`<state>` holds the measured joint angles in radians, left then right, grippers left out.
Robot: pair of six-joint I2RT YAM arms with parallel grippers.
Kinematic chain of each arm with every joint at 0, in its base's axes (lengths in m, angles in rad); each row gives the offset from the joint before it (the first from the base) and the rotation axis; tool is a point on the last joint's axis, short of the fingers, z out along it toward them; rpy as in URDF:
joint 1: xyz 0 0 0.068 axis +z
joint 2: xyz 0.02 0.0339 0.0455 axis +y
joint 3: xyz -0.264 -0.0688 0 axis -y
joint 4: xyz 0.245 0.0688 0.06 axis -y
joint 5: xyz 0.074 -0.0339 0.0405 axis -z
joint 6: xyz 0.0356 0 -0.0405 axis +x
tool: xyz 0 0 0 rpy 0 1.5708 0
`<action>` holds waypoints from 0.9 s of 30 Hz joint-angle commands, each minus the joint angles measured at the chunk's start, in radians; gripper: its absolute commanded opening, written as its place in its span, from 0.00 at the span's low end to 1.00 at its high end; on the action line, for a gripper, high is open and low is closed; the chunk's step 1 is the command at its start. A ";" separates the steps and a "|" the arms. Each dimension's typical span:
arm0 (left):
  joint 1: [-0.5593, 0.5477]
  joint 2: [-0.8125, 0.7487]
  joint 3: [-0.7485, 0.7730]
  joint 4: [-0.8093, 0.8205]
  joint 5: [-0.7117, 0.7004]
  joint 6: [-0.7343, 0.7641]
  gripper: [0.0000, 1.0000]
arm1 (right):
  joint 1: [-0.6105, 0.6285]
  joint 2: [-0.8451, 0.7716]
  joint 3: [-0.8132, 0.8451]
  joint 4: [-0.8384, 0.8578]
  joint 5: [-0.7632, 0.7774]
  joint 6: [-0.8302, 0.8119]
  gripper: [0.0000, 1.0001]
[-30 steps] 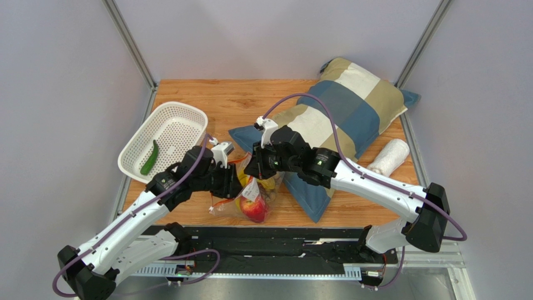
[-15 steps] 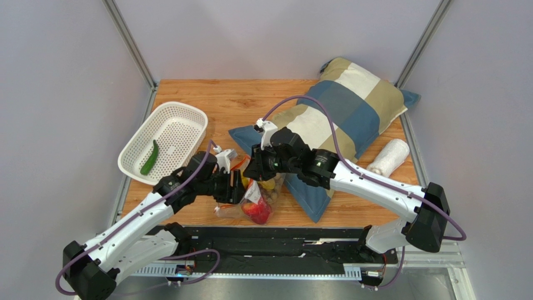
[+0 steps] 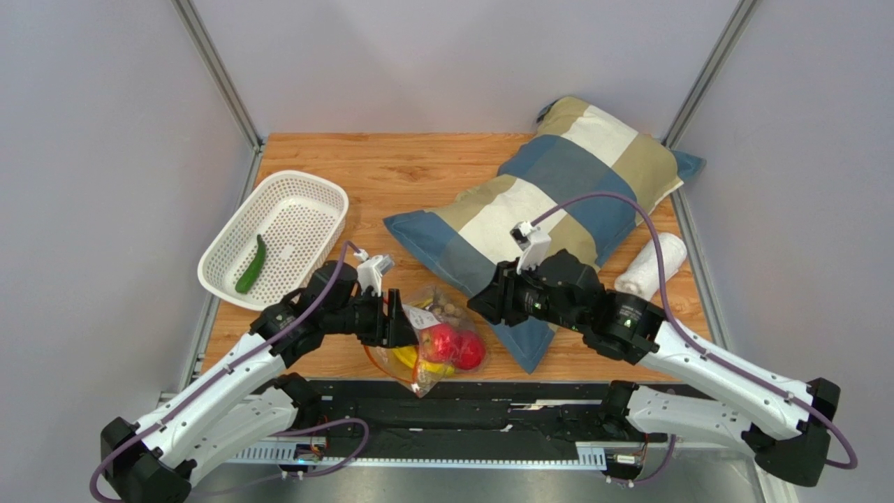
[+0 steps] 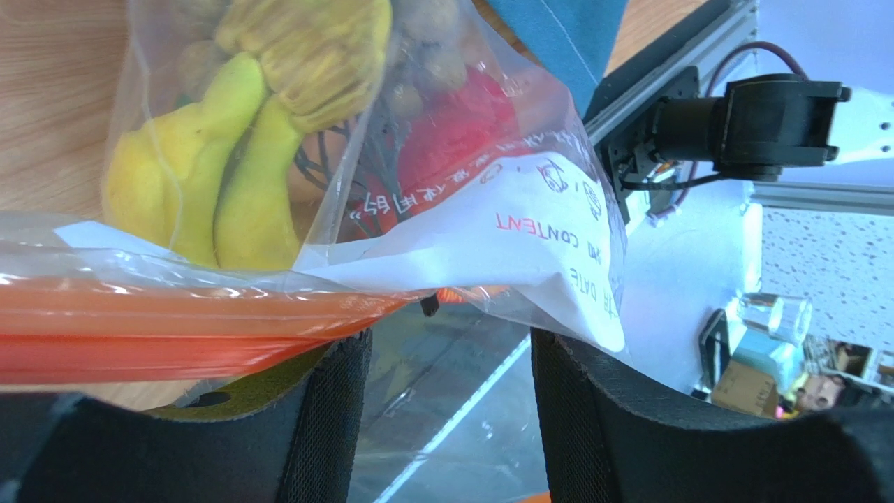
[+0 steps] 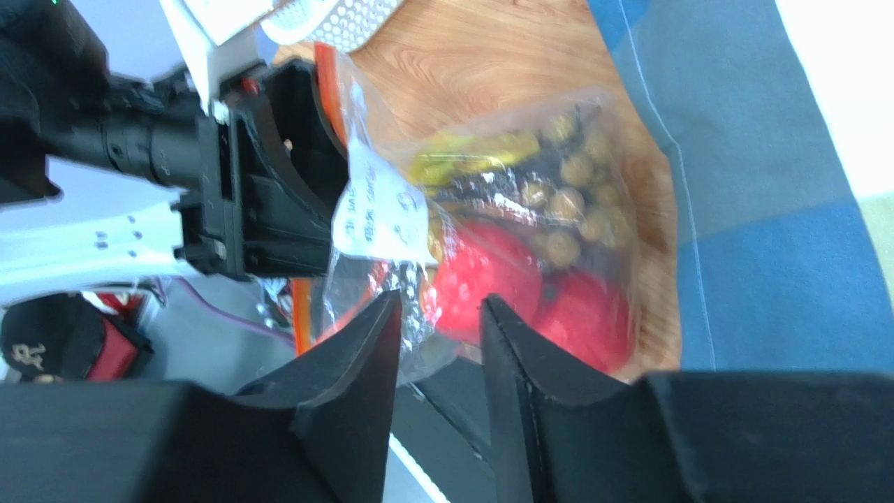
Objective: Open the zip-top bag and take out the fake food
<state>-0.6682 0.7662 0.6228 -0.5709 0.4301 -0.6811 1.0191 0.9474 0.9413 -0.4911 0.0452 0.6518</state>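
The zip-top bag [image 3: 435,341] lies on the wood near the table's front edge, with fake food inside: red apples [image 3: 453,344], a yellow banana [image 4: 226,168] and brownish grapes [image 5: 572,199]. My left gripper [image 3: 394,320] is at the bag's left end, jaws apart. The orange zipper strip [image 4: 157,325] lies across its left finger, and the white label [image 4: 504,231] sits over the right one. My right gripper [image 3: 485,304] hangs open just right of the bag with nothing between its fingers. A dark green vegetable [image 3: 251,264] lies in the basket.
A white mesh basket [image 3: 299,210] stands at the left. A blue, white and tan pillow [image 3: 556,199] fills the right back, its near corner beside the bag. A white roll [image 3: 651,264] lies at the right edge. The black rail [image 3: 451,409] runs along the front.
My right gripper opened, let go of the bag and drew back to the right. The bag dropped flat toward the front edge. My left gripper opened wider and stayed at the bag's mouth.
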 commanded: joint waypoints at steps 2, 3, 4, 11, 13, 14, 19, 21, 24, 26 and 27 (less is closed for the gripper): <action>-0.005 0.021 -0.035 0.101 0.093 -0.055 0.62 | 0.003 0.080 -0.166 0.172 -0.120 0.104 0.11; -0.005 0.021 -0.038 0.105 0.093 -0.063 0.62 | 0.007 0.105 -0.179 0.195 -0.122 0.108 0.08; -0.005 0.019 -0.044 0.106 0.090 -0.069 0.62 | 0.009 0.158 -0.174 0.213 -0.117 0.095 0.04; -0.005 -0.010 -0.074 0.108 0.021 -0.106 0.70 | 0.032 0.286 -0.142 0.198 -0.001 0.063 0.00; -0.007 -0.002 -0.103 0.149 0.030 -0.130 0.81 | 0.038 0.321 -0.147 0.249 -0.025 0.081 0.00; -0.007 0.004 -0.113 0.166 0.042 -0.138 0.86 | 0.048 0.330 -0.147 0.264 -0.030 0.098 0.00; -0.005 0.074 -0.143 0.195 0.038 -0.149 0.91 | 0.075 0.372 -0.162 0.371 -0.088 0.155 0.00; -0.005 0.088 -0.149 0.201 0.010 -0.146 0.91 | 0.078 0.376 -0.183 0.426 -0.103 0.189 0.00; -0.007 0.100 -0.164 0.235 -0.013 -0.147 0.91 | 0.079 0.387 -0.211 0.482 -0.126 0.213 0.00; -0.005 0.107 -0.179 0.284 0.019 -0.153 0.91 | 0.085 0.402 -0.207 0.483 -0.142 0.216 0.00; -0.005 0.111 -0.190 0.311 0.018 -0.169 0.89 | 0.087 0.419 -0.200 0.482 -0.143 0.215 0.00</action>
<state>-0.6682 0.8639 0.4599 -0.3813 0.4404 -0.8165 1.0912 1.3308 0.7338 -0.1249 -0.0559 0.8227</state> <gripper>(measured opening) 0.913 0.006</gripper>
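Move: The bagged tomato lies about 6 cm left of the right hand, 2 cm back and some 16 cm below; brown balls sit about 6 cm ahead and 9 cm left, equally low. The left hand is at the bag's mouth: its apple lies about 7 cm right, 1 cm ahead and 8 cm down, with bananas some 4 cm right, 1 cm back and 10 cm down. The tomato is roughly 14 cm right of that hand, level fore-and-aft and 9 cm down. The right hand brings its shut fingertips against the outside of the bag between the red fruits: it drops about 14 cm while its fingers close from half open, tipping some 15 degrees downward, then slides about 5 cm left and slightly back, towards the left hand. Inside the mouth, the left hand sinks about 5 cm and spreads its fingers nearly fully, towards the apple. ##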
